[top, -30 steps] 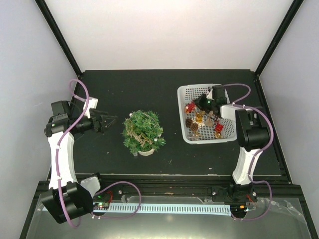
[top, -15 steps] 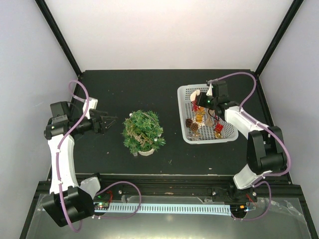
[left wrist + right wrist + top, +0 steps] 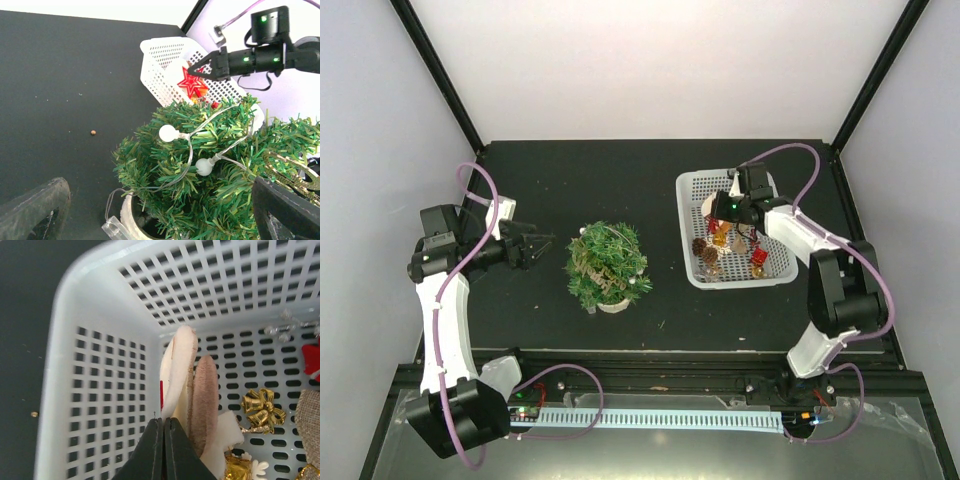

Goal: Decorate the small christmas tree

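Note:
The small christmas tree point(image 3: 607, 263) stands on the black table left of centre, wound with a clear light string with white bulbs point(image 3: 168, 133) and carrying a gold ornament point(image 3: 295, 172). My left gripper point(image 3: 525, 247) hovers just left of the tree, open, its dark fingers point(image 3: 30, 210) wide apart at the bottom of the left wrist view, with nothing between them. My right gripper point(image 3: 712, 215) is over the left part of the white basket point(image 3: 692, 180), jaws shut. A red star ornament point(image 3: 192, 82) hangs just under its tips by a thin thread.
The basket holds gold bells point(image 3: 262, 407), beige felt pieces point(image 3: 205, 400), a pine cone point(image 3: 700, 246) and a red gift box point(image 3: 759, 257). A small crumb point(image 3: 93, 132) lies on the table. Black frame posts and pale walls enclose the table.
The right arm has re-posed: its wrist swung toward the back of the basket while the shut jaws stayed over the basket's left part. The left arm and tree have not moved.

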Controlling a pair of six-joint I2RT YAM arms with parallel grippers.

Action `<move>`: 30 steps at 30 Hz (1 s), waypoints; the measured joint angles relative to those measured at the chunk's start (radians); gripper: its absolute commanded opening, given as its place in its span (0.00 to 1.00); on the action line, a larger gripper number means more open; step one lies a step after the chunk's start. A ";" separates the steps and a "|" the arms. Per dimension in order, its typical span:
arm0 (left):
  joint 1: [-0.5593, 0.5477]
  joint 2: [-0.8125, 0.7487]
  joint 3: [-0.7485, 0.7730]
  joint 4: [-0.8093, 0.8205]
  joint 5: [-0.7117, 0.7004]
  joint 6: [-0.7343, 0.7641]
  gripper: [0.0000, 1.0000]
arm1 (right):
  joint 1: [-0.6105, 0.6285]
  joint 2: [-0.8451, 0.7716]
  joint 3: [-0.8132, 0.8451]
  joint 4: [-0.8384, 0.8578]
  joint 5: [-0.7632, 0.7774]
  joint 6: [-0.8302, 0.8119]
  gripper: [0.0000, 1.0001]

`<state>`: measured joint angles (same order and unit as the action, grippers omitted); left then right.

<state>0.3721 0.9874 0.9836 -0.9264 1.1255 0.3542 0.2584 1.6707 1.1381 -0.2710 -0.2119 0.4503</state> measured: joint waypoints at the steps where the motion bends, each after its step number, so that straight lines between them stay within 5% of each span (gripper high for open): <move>1: 0.000 0.000 0.000 0.000 0.000 0.000 0.99 | 0.000 0.023 0.006 -0.007 -0.002 0.000 0.08; 4: 0.000 0.000 0.000 0.000 0.000 0.000 0.99 | 0.000 0.074 0.008 -0.020 -0.014 -0.003 0.24; 11: 0.000 0.001 0.000 0.000 0.000 0.000 0.99 | 0.000 0.100 0.022 -0.033 -0.040 -0.002 0.33; 30: 0.000 0.001 0.000 0.000 0.000 0.000 0.99 | 0.000 0.161 0.088 -0.052 -0.045 0.000 0.35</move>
<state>0.3721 0.9882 0.9836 -0.9260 1.1252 0.3542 0.2584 1.8313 1.2259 -0.3233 -0.2565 0.4507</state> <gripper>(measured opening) 0.989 0.346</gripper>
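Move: Below the right hand, which already holds the red star with its middle some 3 cm under the fingertips, the basket floor near the left wall lies about 9 cm down and 1 cm ahead and left. The cream ornament stands tilted up roughly 2 cm ahead, 2 cm left and 3 cm down; the pinecones lie about 5 cm back and 2 cm left, down at floor level. From the left hand that floor spot is some 18 cm ahead, 35 cm right and 23 cm down. Lowering the red star about 4 cm into the basket beside the left wall, the right hand tips down some 5 degrees and opens its fingers to about a third, letting go of the star. It eases up and left by about a centimetre, then sinks again and slightly forward with the gap held open astride the star. ##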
